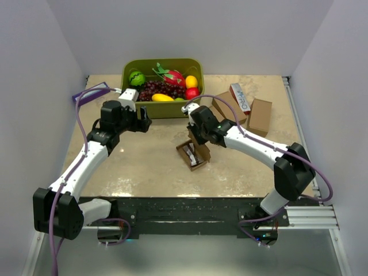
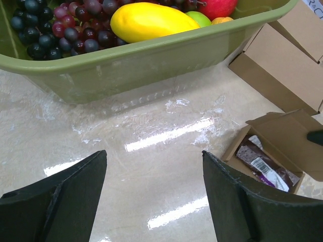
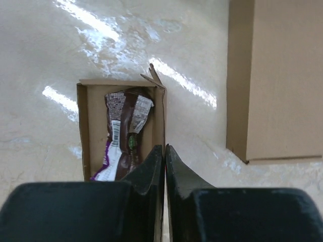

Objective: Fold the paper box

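The paper box (image 1: 194,154) lies open on the table's middle, a brown carton with a purple-and-white wrapper (image 3: 123,136) inside. My right gripper (image 1: 198,141) is down at its right side. In the right wrist view its fingertips (image 3: 165,148) are pressed together on the raised lid flap of the paper box (image 3: 93,131). My left gripper (image 1: 144,119) hovers near the green basket, left of the carton. Its fingers (image 2: 81,181) stand wide apart over bare table, and the paper box (image 2: 282,136) shows at that view's right edge.
A green basket (image 1: 161,109) of fruit stands at the back, its wall (image 2: 151,55) close ahead of the left gripper. Closed brown cartons (image 1: 260,117) and a white-and-red lettered carton (image 1: 241,96) sit back right. A purple box (image 1: 92,92) lies back left. Another brown carton (image 3: 282,75) lies right of the held one.
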### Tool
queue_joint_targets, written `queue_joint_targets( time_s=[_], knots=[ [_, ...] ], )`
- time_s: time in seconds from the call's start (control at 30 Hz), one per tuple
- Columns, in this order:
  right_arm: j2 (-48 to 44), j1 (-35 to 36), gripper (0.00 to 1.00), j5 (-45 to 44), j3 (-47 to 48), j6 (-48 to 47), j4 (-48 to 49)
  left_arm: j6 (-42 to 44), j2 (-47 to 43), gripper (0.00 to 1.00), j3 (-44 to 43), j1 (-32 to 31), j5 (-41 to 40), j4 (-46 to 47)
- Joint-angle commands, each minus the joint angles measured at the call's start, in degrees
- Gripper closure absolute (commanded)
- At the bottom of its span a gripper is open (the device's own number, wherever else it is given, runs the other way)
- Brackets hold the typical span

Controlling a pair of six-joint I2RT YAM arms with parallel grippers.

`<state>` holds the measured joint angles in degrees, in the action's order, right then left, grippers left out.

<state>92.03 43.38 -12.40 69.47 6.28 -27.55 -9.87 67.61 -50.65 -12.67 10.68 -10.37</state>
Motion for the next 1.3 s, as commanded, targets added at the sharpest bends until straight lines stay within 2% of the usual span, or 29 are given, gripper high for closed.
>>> queue_joint_targets(
  time_s=[0.0,0.17,0.37,0.47,0.53,0.63,0.8,0.9,1.07,1.27],
  knots=[
    [2.3,0.0,0.94,10.0,3.2,-9.7,5.0,0.5,0.4,0.19,0.2,0.0,2.0,1.4],
    [4.4,0.3,0.91,17.1,5.1,-14.8,6.8,0.1,0.8,0.19,0.3,0.0,3.9,2.0],
    [8.2,2.8,0.84,18.9,11.7,-19.3,4.3,-0.8,1.9,0.19,0.6,0.0,8.3,3.8],
    [7.7,3.6,0.63,18.4,13.1,-18.1,3.3,-1.6,2.9,0.19,1.2,0.0,12.5,5.4],
    [6.0,3.6,0.38,17.9,12.7,-14.9,3.6,-1.5,3.2,0.19,1.1,0.0,15.2,5.8],
    [-0.1,3.5,0.24,13.4,10.1,-9.4,4.3,1.9,2.6,0.18,0.6,0.0,17.9,5.6],
    [-9.9,2.3,0.19,7.2,1.3,1.2,3.4,7.8,5.3,0.16,1.0,0.0,29.5,5.8],
    [-14.5,1.7,0.19,3.7,-6.0,5.2,4.4,9.6,7.7,0.16,0.8,-0.6,30.9,7.6],
    [-22.1,1.6,0.2,6.0,-18.6,10.4,10.8,14.1,13.2,0.17,0.0,-2.4,35.0,8.7],
    [-27.9,1.7,0.22,6.3,-24.8,12.3,18.0,19.8,17.7,0.17,-1.4,-8.2,27.6,6.8]
  ],
)
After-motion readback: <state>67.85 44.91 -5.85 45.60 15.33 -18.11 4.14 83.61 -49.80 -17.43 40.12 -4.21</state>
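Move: The right hand has the paper box's upright lid between its nearly shut fingers; the box's middle, snack inside, lies about 3 cm back, 3 cm left and 6 cm below. From that hand the nearest brown carton is some 9 cm ahead and 7 cm right, the fruit bin about 21 cm ahead and 15 cm left. From the left hand, the paper box is roughly 7 cm back, 19 cm right and 13 cm down, the bin's middle 16 cm ahead and 6 cm right. Leftward and level first: the right hand, still pinching the lid, drags the box about 9 cm while turning some 25 degrees counter-clockwise. It opens wide, comes off the lid, arcs up and right over 8 cm, then draws back and sinks beside the box's right end. The open left hand swings right and down towards the box, turning clockwise. ##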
